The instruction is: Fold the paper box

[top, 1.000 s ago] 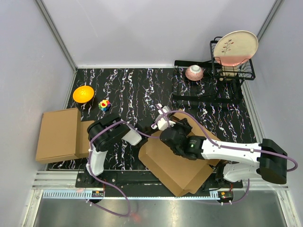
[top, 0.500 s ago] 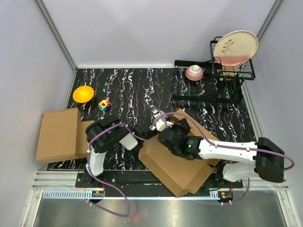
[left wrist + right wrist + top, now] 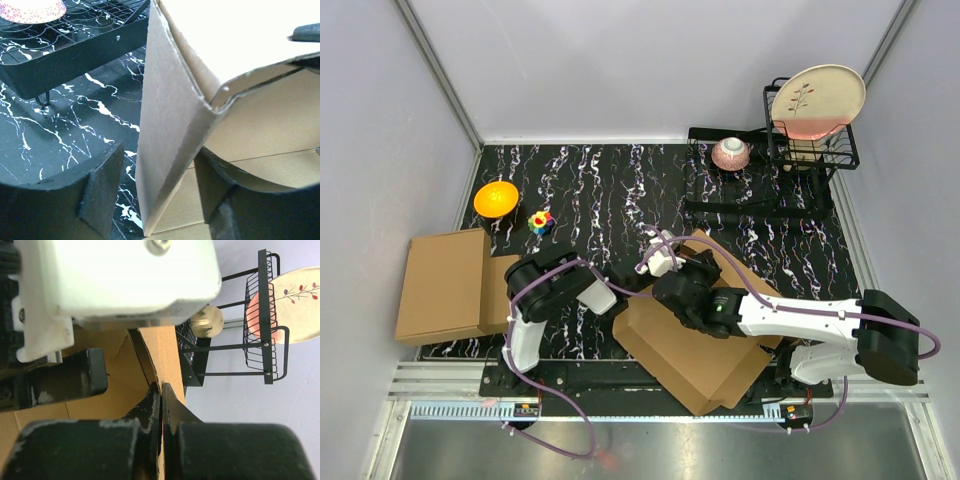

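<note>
The paper box (image 3: 692,352) is a brown cardboard sheet with raised flaps, lying at the near middle of the table. In the left wrist view one upright flap (image 3: 165,125) stands between my left gripper's fingers (image 3: 102,195), with a gap on each side. My left gripper (image 3: 623,282) is open at the box's left edge. My right gripper (image 3: 161,392) is shut on the thin edge of a raised cardboard wall (image 3: 167,352). From above, my right gripper (image 3: 703,266) sits at the box's far side.
A stack of closed cardboard boxes (image 3: 445,285) lies at the left edge. An orange bowl (image 3: 496,197) and a small coloured toy (image 3: 541,221) sit at the far left. A black rack (image 3: 750,180) with a pink bowl (image 3: 731,153) and a plate (image 3: 817,100) stands at the far right.
My left gripper has stayed close to the box's left flap and its jaws have narrowed around it. The right arm has shifted slightly left, still gripping.
</note>
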`<state>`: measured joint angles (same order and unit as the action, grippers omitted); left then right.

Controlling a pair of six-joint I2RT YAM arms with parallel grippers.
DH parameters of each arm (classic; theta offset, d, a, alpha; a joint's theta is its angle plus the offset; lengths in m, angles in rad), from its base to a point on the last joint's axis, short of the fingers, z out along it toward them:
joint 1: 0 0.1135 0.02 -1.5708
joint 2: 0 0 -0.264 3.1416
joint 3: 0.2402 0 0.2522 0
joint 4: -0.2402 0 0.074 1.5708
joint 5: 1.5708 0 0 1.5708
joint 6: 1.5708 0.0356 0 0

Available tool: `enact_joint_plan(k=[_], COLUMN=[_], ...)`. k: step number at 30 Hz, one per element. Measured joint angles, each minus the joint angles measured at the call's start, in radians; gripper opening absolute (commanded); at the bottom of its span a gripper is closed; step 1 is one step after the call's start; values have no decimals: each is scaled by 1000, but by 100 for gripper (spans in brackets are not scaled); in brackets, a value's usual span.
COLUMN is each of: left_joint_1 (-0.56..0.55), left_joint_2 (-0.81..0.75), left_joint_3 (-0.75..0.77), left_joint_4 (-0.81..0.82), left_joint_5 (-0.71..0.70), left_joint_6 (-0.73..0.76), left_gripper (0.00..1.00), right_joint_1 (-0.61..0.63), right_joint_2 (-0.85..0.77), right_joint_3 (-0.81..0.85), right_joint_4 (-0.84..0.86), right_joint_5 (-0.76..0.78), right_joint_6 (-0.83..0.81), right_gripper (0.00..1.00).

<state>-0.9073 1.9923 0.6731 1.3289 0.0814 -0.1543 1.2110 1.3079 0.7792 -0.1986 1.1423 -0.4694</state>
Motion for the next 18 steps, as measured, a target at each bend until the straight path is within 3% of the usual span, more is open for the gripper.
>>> enact_joint_plan(k=[1, 4, 5, 8, 11, 13, 14, 18], left_joint_1=[0, -4, -4, 0, 0, 0, 0, 0], left_joint_2=[3, 8, 8, 12, 13, 13, 13, 13], left_joint_3=[5, 14, 14, 14, 14, 14, 14, 11], left_joint_4=[0, 1, 0, 2, 3, 4, 4, 8], left_joint_5=[2, 8, 4, -7, -12, -13, -14, -19], left_joint_6=[-3, -1, -2, 22, 40, 45, 46, 45], left_gripper=[43, 26, 15, 3, 0, 0, 0, 0], right_joint_1=[0, 0, 0, 0, 0, 0, 0, 6], right_joint_2=[1, 4, 5, 11, 14, 15, 15, 15], right_joint_3=[0, 1, 1, 2, 6, 8, 9, 15], right_joint_4=[0, 7, 7, 12, 20, 21, 21, 17], right_joint_5=[0, 0, 0, 1, 1, 1, 0, -35], right_joint_6=[0, 0, 0, -1, 0, 0, 3, 29], right_gripper=[0, 0, 0, 0, 8, 18, 29, 49])
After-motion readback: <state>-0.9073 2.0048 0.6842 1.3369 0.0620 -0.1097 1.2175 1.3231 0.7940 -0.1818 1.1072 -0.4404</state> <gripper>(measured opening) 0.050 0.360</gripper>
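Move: The upright corner edge of the paper box stands between my left hand's open fingers, only about 1 cm ahead and 1 cm right of it, level with it. The wall's top edge, held by my right fingers, is some 4 cm back, 5 cm right and 9 cm up from my left hand; the dish rack is about 20 cm ahead and 14 cm right. From my right hand that corner edge lies roughly 4 cm ahead, 4 cm left and 9 cm below. I hold my left hand almost in place and shut its wide-parted fingers, pinching the box's corner edge between them. Once they are shut, my right hand opens to about a third, loosening its grip on the wall's top edge while it drifts about 1 cm to the left. ##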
